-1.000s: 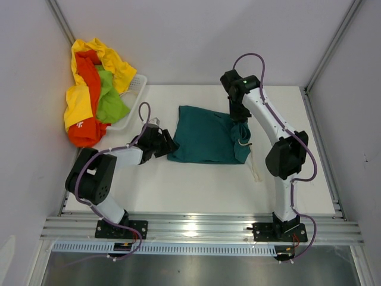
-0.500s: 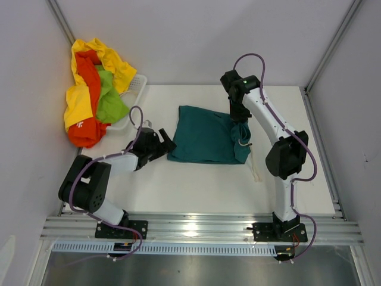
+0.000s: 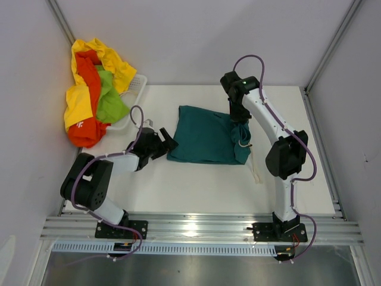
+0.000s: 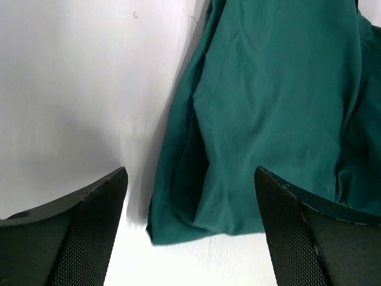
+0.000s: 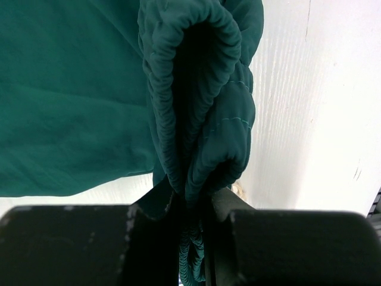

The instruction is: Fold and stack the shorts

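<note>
The dark teal shorts lie folded on the white table. My left gripper is open at their near left corner. In the left wrist view that corner of the shorts rests on the table between the spread fingers of the left gripper, untouched. My right gripper is shut on the gathered elastic waistband at the right end of the shorts, with the bunched fabric pinched in the right gripper. A pale drawstring trails on the table.
A white plastic basket stands at the back left corner. Yellow shorts, orange-red shorts and lime green shorts hang over its rim. Walls and metal rails close in the table on both sides.
My left gripper has opened wider at the teal shorts' corner, and its elbow has swung left. The right arm and the shorts have stayed put.
</note>
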Controlling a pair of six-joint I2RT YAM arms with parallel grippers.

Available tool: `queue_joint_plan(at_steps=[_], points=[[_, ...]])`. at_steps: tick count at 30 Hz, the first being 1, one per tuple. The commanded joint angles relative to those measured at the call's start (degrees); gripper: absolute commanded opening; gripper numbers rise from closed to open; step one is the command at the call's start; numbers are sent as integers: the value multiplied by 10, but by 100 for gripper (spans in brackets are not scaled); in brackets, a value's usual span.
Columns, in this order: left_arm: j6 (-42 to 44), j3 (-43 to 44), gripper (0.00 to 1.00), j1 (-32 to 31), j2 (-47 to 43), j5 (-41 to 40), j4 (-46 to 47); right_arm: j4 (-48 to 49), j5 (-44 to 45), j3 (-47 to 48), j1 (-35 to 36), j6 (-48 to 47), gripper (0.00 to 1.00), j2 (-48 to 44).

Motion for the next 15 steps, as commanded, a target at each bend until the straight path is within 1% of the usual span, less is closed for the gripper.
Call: queue_joint_plan(at_steps=[1, 4, 5, 7, 8, 11, 13, 14, 15], points=[[9, 40, 88, -7, 22, 8, -6, -15, -4, 4, 4, 6, 0, -16], [16, 59, 84, -15, 36, 8, -31, -14, -5, 4, 4, 10, 0, -18], [16, 64, 77, -16, 42, 13, -35, -14, -6, 5, 3, 11, 0, -18], [17, 80, 68, -21, 60, 17, -49, -15, -12, 9, 3, 24, 0, -18], [18, 91, 58, -29, 65, 14, -58, -16, -17, 13, 2, 29, 0, -18], [25, 107, 35, -46, 69, -6, -86, -23, -38, 35, 1, 48, 0, -15], [24, 100, 27, -53, 59, -12, -89, -31, -50, 62, 1, 61, 0, -9], [23, 95, 19, -62, 58, -12, -88, -34, -55, 69, 2, 65, 0, -8], [23, 97, 15, -67, 58, -12, -90, -34, -60, 75, 2, 67, 0, -8]])
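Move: The shorts' left edge, near its near corner, lies about 3 cm to the right of the open left gripper, level with it and some 2 cm below; the near-left corner is about 4 cm back. The far-left corner lies about 14 cm ahead and 5 cm right, and the white basket 16 cm ahead and 14 cm left. From the raised right gripper, still holding the bunched waistband, that edge is roughly 23 cm left, 6 cm back and 15 cm down. Rightward and slightly down, the left hand slides about 3.5 cm in over the shorts' left edge near its near corner, its fingers closing from wide open to nearly shut and taking the edge between their tips. The right hand keeps its grip on the waistband, waits, then late on eases about 1.5 cm left and lifts roughly 1 cm. ##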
